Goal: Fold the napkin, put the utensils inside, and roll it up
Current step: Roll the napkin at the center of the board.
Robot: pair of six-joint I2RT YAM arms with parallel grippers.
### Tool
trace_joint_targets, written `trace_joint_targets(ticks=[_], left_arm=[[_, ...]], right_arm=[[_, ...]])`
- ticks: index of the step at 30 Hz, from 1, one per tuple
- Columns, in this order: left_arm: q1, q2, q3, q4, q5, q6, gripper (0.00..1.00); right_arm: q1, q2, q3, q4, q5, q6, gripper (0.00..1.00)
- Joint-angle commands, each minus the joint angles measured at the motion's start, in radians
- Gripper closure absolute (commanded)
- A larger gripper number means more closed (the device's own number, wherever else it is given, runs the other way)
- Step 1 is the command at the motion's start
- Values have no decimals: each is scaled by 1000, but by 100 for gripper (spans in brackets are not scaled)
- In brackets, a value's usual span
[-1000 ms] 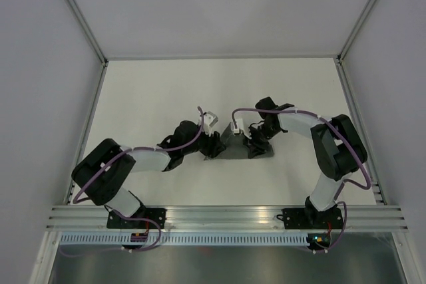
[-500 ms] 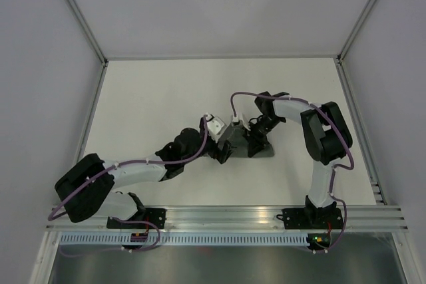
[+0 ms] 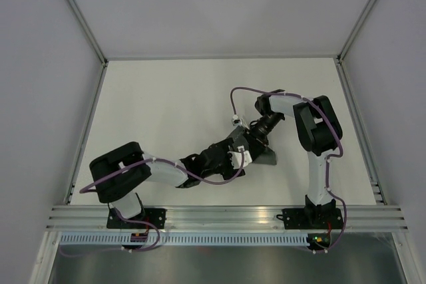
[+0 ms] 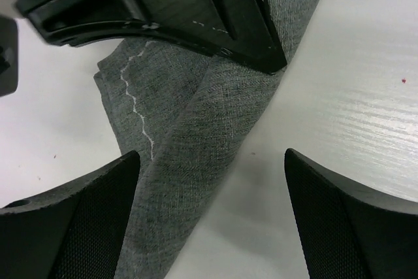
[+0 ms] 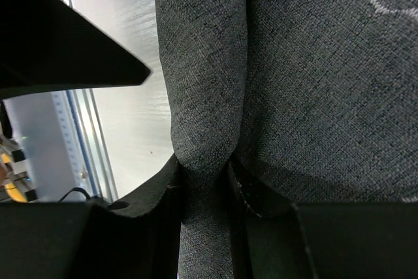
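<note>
The napkin (image 3: 267, 156) is a dark grey cloth gathered into a narrow roll on the white table, with a wavy pale stitch line along its hem (image 4: 134, 96). My right gripper (image 3: 257, 140) is shut on the roll; in the right wrist view the fabric (image 5: 294, 63) is pinched between both fingers of the gripper (image 5: 204, 164). My left gripper (image 3: 241, 155) is at the roll's near left end, and it (image 4: 210, 155) stands wide open, holding nothing. The roll's edge (image 4: 189, 135) lies between its fingers. The utensils are out of view.
The right gripper's black fingers (image 4: 196, 11) fill the top of the left wrist view, close to my left fingers. White table (image 3: 166, 98) surrounds the napkin, with walls on three sides and an aluminium rail (image 3: 226, 214) at the near edge.
My left gripper has let go, opened wide and swung right to the napkin's near side. The right arm's elbow has folded inward while its grip on the napkin stays.
</note>
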Motion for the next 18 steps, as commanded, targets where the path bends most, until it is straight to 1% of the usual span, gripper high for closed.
trace_joint_targets(ticks=[1,4,9,12,13,15,16,17,18], left_arm=[[-26,69,52,82,-40,159,6],[-33,125,77,96,-63,213,9],[-55,173,101,103,-72,285,11],[-64,196,129,50,-62,301,18],[-64,196,137,19,-51,302,26],[-66,205,141,-10,-37,290,35],[-69,207,152,-27,-33,285,44],[-69,207,158,-79,-8,275,49],[-69,210,166,-99,0,253,60]], right_arm=[[-1,85,-31,30,210,-37,98],[-3,84,-31,29,213,-37,98],[-11,85,-23,27,211,-29,99],[-14,85,-19,32,213,-18,99],[-15,85,-17,34,215,-17,99],[-20,81,-20,40,216,-9,99],[-20,77,-20,44,216,-3,99],[-21,74,-23,52,218,2,99],[-27,68,-25,63,219,8,99]])
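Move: From the open left gripper, the near stretch of the napkin roll to be gripped lies about 3 cm right, 1 cm ahead and 3 cm below. The right gripper's pinch on that roll is some 6 cm to the right, 2 cm ahead and 4 cm down; the napkin's loose flap is roughly 6 cm ahead, 3 cm left and 4 cm down. From the right gripper, the stretch to be gripped is about 3 cm left and 1 cm back, at its own height. Bring the wide-open left gripper about 3.5 cm right and 2 cm down onto the napkin roll beside the right gripper, rolling the wrist some 15 degrees, then close the fingers to about half open so they pinch the roll. Keep the right gripper's hold, drawing it about 1.5 cm back and slightly right, then stay there. ##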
